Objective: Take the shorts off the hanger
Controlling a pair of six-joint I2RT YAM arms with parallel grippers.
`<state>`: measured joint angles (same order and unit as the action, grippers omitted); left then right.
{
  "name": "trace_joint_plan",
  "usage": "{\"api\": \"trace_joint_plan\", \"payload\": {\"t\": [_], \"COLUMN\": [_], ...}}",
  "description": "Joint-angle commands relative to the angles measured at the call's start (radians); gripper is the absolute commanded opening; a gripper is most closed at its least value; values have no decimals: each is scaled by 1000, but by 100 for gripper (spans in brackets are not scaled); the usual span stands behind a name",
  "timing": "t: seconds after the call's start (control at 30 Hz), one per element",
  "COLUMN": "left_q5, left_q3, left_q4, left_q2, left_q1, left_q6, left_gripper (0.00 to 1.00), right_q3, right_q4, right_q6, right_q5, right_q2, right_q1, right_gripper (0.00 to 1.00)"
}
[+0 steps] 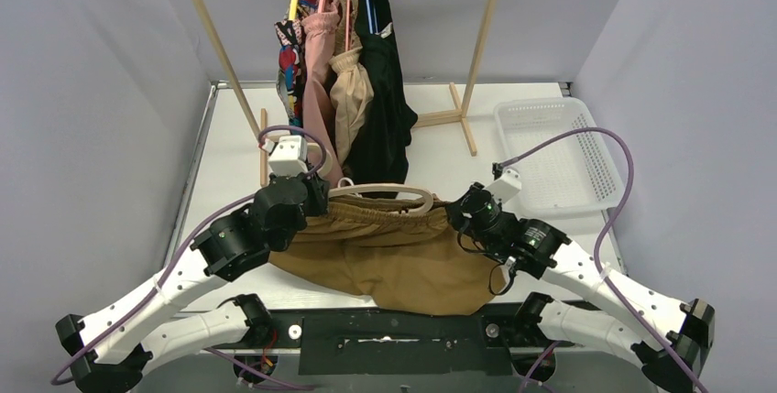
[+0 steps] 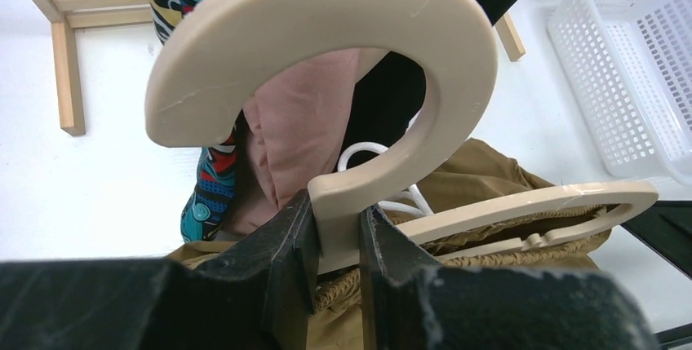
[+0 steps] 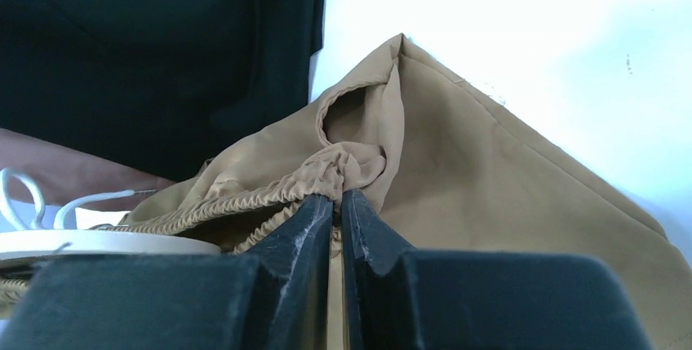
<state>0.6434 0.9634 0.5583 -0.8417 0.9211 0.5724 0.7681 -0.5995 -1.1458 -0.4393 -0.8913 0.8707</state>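
Tan-brown shorts (image 1: 394,251) lie on the table near the front, their gathered waist still threaded on a beige plastic hanger (image 1: 380,193). My left gripper (image 2: 336,232) is shut on the hanger's neck just below its big hook (image 2: 343,32). My right gripper (image 3: 337,201) is shut on the right end of the tan shorts' waistband (image 3: 326,172). In the top view the left gripper (image 1: 316,193) sits at the hanger's neck and the right gripper (image 1: 455,212) at its right end. Black (image 1: 383,109), beige (image 1: 351,100), pink (image 1: 318,63) and comic-print shorts (image 1: 291,68) hang on the rack behind.
A wooden clothes rack (image 1: 481,40) stands at the back of the table, its feet spreading toward the middle. A white perforated basket (image 1: 554,150) sits at the back right. White drawstrings (image 2: 383,172) trail from the waistband near the hanger's neck.
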Motion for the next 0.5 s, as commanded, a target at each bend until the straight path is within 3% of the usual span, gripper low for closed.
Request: {"api": "trace_joint_plan", "payload": {"t": [0.0, 0.2, 0.23, 0.33, 0.47], "left_q5": [-20, -88, -88, -52, -21], "left_q3": [3, -8, -9, -9, -17], "left_q4": [-79, -106, -105, -82, -59], "left_q2": [-2, -10, -10, -3, 21], "left_q1": [-5, -3, -4, -4, -4], "left_q6": [7, 47, 50, 76, 88], "left_gripper": [0, 0, 0, 0, 0], "right_q3": [-4, 41, 50, 92, 139], "right_q4": [71, 63, 45, -61, -152], "right_q6": [86, 183, 185, 175, 179], "right_q5": [38, 139, 132, 65, 8], "right_q2": [-32, -119, -123, -137, -146], "right_q1": [-16, -16, -16, -14, -8], "right_gripper": [8, 18, 25, 56, 67]}}
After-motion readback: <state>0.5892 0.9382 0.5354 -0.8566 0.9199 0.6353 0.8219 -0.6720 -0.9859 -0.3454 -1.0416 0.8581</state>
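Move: Between the right fingers, already pinched, is the waistband's right corner. The hanger's right end sits about 4 cm to the right hand's left, 2 cm ahead and some 4 cm above; the dark green garment's hem hangs roughly 15 cm to its left and 9 cm ahead, and the basket lies about 26 cm right, 20 cm ahead, well below. From the left hand, which grips the hanger's hook, the waistband corner lies about 27 cm right, 3 cm back and 10 cm lower. Sinking about 4 cm beside the hanger's right end, the right hand first edges left with the pinched waistband, then eases back right; on the way down its fingers spread wide and let go of the cloth, the wrist rolling and turning some 10 degrees counter-clockwise. The left hand keeps its grip on the hook, giving a centimetre or so right and down. ##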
